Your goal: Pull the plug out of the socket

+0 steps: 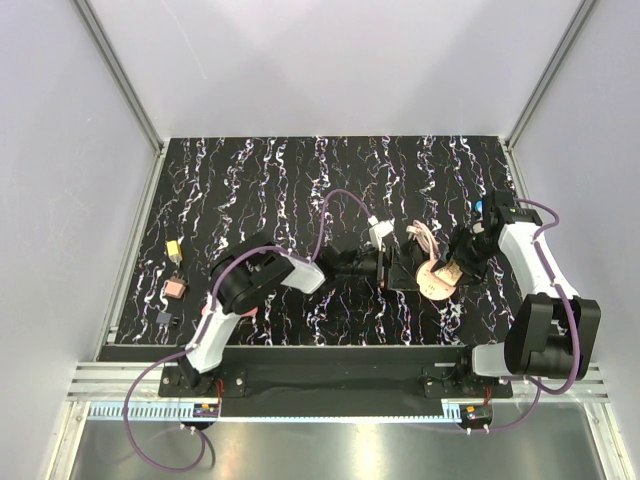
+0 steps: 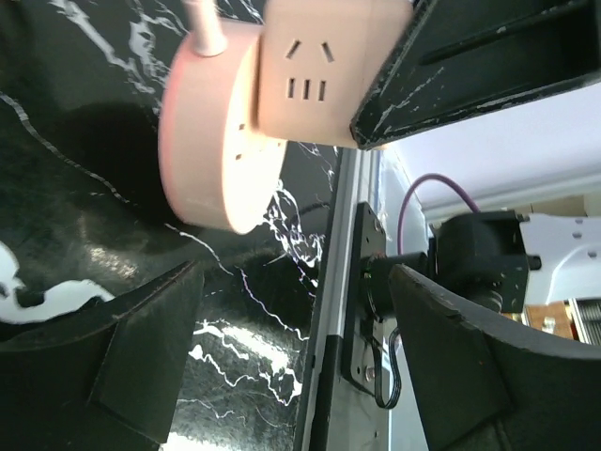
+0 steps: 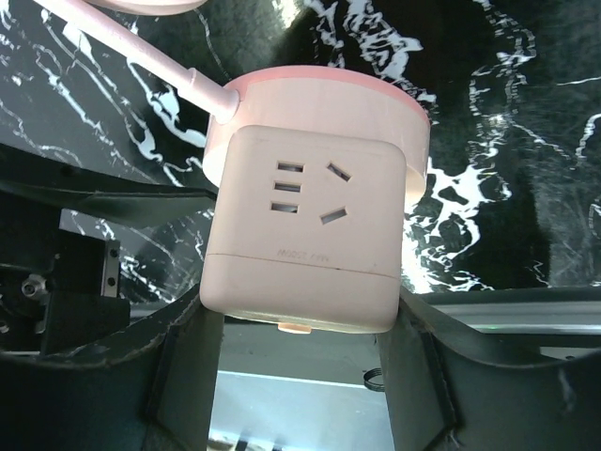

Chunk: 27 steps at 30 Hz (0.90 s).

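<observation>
The pink socket (image 3: 305,235) is a cube on a round base (image 2: 216,141), and its slots are empty on the faces I see. My right gripper (image 3: 300,315) is shut on the cube's two sides and holds it tilted above the table, seen from above as the socket (image 1: 440,278) in the right gripper (image 1: 452,268). A small white camera sits on the left gripper (image 1: 395,268). The left gripper (image 2: 300,348) is open and empty, just left of the socket. The plug is out of both wrist views.
The socket's pink cord (image 1: 425,238) loops on the table behind it. Three small items lie at the far left: a yellow-and-black one (image 1: 172,248), a pink one (image 1: 175,288) and a black one (image 1: 167,318). The table's near rail (image 2: 324,376) runs well away from the left gripper.
</observation>
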Available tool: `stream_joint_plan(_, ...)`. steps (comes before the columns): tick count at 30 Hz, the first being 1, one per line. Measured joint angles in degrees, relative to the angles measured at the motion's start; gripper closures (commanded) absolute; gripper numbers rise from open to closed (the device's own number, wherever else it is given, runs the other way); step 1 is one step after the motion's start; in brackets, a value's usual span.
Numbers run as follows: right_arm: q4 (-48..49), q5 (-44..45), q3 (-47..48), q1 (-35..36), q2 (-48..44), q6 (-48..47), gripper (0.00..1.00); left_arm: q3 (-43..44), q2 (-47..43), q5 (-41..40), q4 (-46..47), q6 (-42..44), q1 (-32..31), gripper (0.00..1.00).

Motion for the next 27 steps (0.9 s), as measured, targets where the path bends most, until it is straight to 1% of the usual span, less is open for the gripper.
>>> stream_joint_plan(9,0.0,-3.6,0.0,-0.2,0.2,-0.2,1.00,5.9,6.9,4.3,-0.7,-1.7,1.0,0.15)
stream_joint_plan(16,0.0,-5.0,-0.1,-0.2,0.2,-0.2,1.00,7.8,7.3,4.8,-2.6,-2.2,1.4,0.16)
stream_joint_plan(19,0.0,-5.1,-0.1,-0.2,0.2,-0.2,1.00,9.6,8.2,5.0,-3.1,-2.2,1.3,0.19)
stream_joint_plan(22,0.0,-5.2,-0.1,-0.2,0.2,-0.2,1.00,11.2,9.0,5.1,-4.3,-2.1,1.2,0.28)
stream_joint_plan(23,0.1,-5.3,-0.2,-0.2,0.2,-0.2,1.00,11.4,9.2,5.2,-4.5,-2.1,1.1,0.33)
stream_joint_plan(26,0.2,-5.6,-0.5,-0.2,0.2,-0.2,1.00,11.9,9.6,5.2,-4.8,-2.4,1.0,0.42)
stream_joint_plan(27,0.2,-5.6,-0.5,-0.2,0.2,-0.2,1.00,12.0,9.7,5.2,-4.9,-2.6,0.9,0.50)
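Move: The round socket hangs clear of the table under the plug block. From my open left hand it lies about 7 cm to the right, roughly 1 cm back and 3 cm lower. The plug block, gripped in my right hand, is some 10 cm right of the left hand, level fore and aft and 1 cm higher. The looped cord is about 7 cm ahead, 3 cm right and 5 cm below. From my right hand the round socket is about 4 cm left, 1 cm back and 4 cm down. I drop my left hand about 2.5 cm first, easing it forward, then slide it on to the right, also some 2.5 cm in all, to bring one finger below and one above the round socket's rim; only towards the end do the fingers start closing. My right hand keeps its grip on the plug block and brings it about 1.5 cm left to meet the left hand, its left side tilting up some 5 degrees. ##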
